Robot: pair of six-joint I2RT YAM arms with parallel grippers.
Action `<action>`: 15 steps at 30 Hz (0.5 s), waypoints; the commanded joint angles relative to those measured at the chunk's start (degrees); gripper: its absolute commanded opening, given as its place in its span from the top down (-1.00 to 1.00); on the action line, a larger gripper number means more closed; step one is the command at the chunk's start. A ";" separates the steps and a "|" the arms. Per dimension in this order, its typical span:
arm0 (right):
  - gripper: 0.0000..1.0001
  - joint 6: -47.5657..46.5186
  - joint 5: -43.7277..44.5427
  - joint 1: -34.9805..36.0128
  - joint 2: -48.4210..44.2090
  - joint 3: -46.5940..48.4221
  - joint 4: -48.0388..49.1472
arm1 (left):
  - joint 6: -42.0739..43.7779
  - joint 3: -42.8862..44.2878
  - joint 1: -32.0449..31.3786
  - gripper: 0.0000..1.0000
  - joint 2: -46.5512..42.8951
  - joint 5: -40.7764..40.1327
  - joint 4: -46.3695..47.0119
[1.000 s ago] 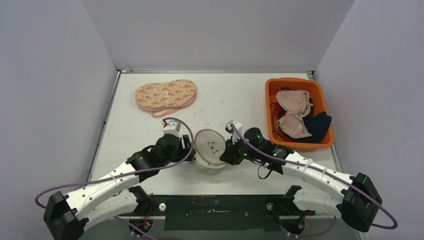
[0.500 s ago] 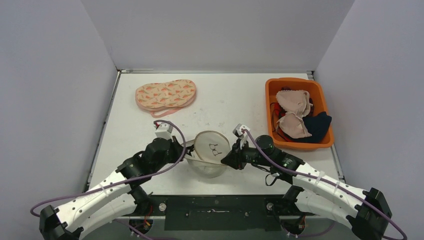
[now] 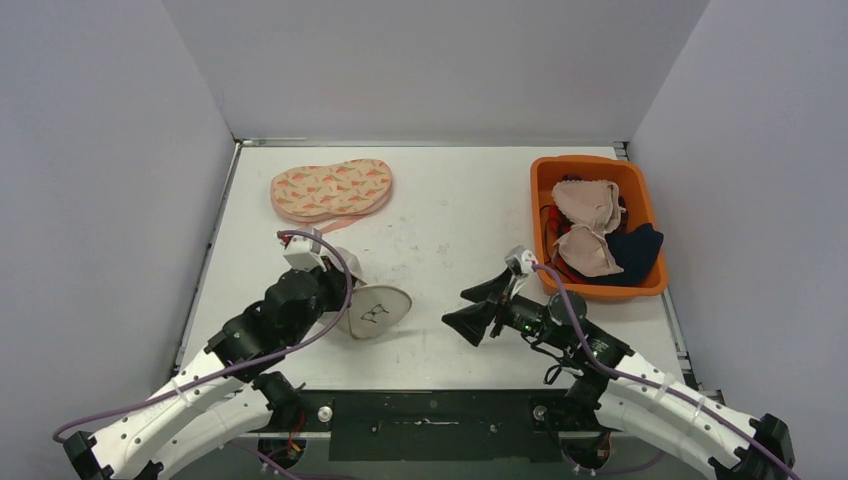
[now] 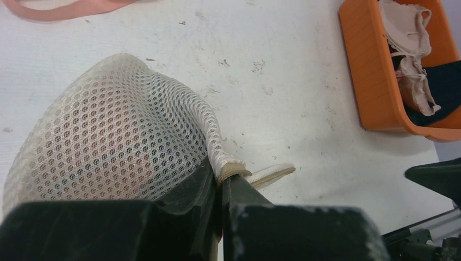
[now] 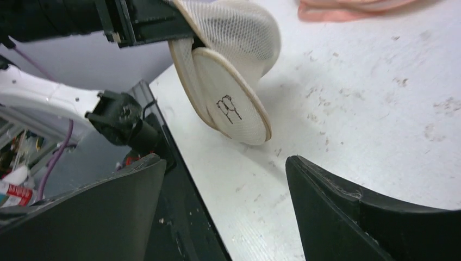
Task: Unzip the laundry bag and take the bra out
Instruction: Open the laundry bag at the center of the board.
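Note:
The laundry bag (image 3: 375, 311) is a white mesh dome with a flat round face bearing a small dark mark. It hangs tilted just over the table left of centre. My left gripper (image 3: 345, 303) is shut on its edge seam (image 4: 235, 172), and the mesh (image 4: 108, 141) bulges to the left of the fingers. Something dark and reddish shows through the mesh; I cannot tell what it is. My right gripper (image 3: 462, 309) stands open and holds nothing, well to the right of the bag (image 5: 234, 109). A peach printed bra (image 3: 332, 188) lies flat at the back left.
An orange bin (image 3: 545, 200) at the right holds beige bras (image 3: 585, 225) and dark cloth. Grey walls close the table on three sides. The table's near edge and a black rail (image 5: 179, 179) lie nearer to me than the right gripper (image 5: 224, 163).
The right gripper let go of the bag, opened wide and rose. The left gripper shut on the bag's edge and carried it left.

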 commanded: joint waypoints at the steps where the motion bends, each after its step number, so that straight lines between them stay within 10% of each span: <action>1: -0.69 2.37 9.06 -0.41 -5.13 1.00 -0.39 | 3.41 7.96 -0.12 1.00 0.99 -5.10 -1.63; 15: -0.67 9.62 27.27 -0.51 -11.76 1.03 -10.10 | 2.51 44.38 -20.53 1.00 34.46 -26.79 -31.78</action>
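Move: From the left gripper, which already pinches the laundry bag's zip-edged rim, the open right gripper is about 23 cm right and 5 cm back, roughly level. The bag's lid hangs some 6 cm right, 4 cm back and 7 cm down; the mesh body is 5 cm ahead, 3 cm left, 6 cm down. From the right gripper the lid lies about 17 cm left, 1 cm ahead, 7 cm down. Keep the left fingers shut on the rim and lift the laundry bag about 12 cm, swinging it right as the lift goes on and rolling the wrist slightly. Meanwhile carry the open right gripper forward and right, some 4 cm each way, turning it clockwise a little over 20 degrees, so its fingers end close beside the lid; whether they touch can't be seen. ##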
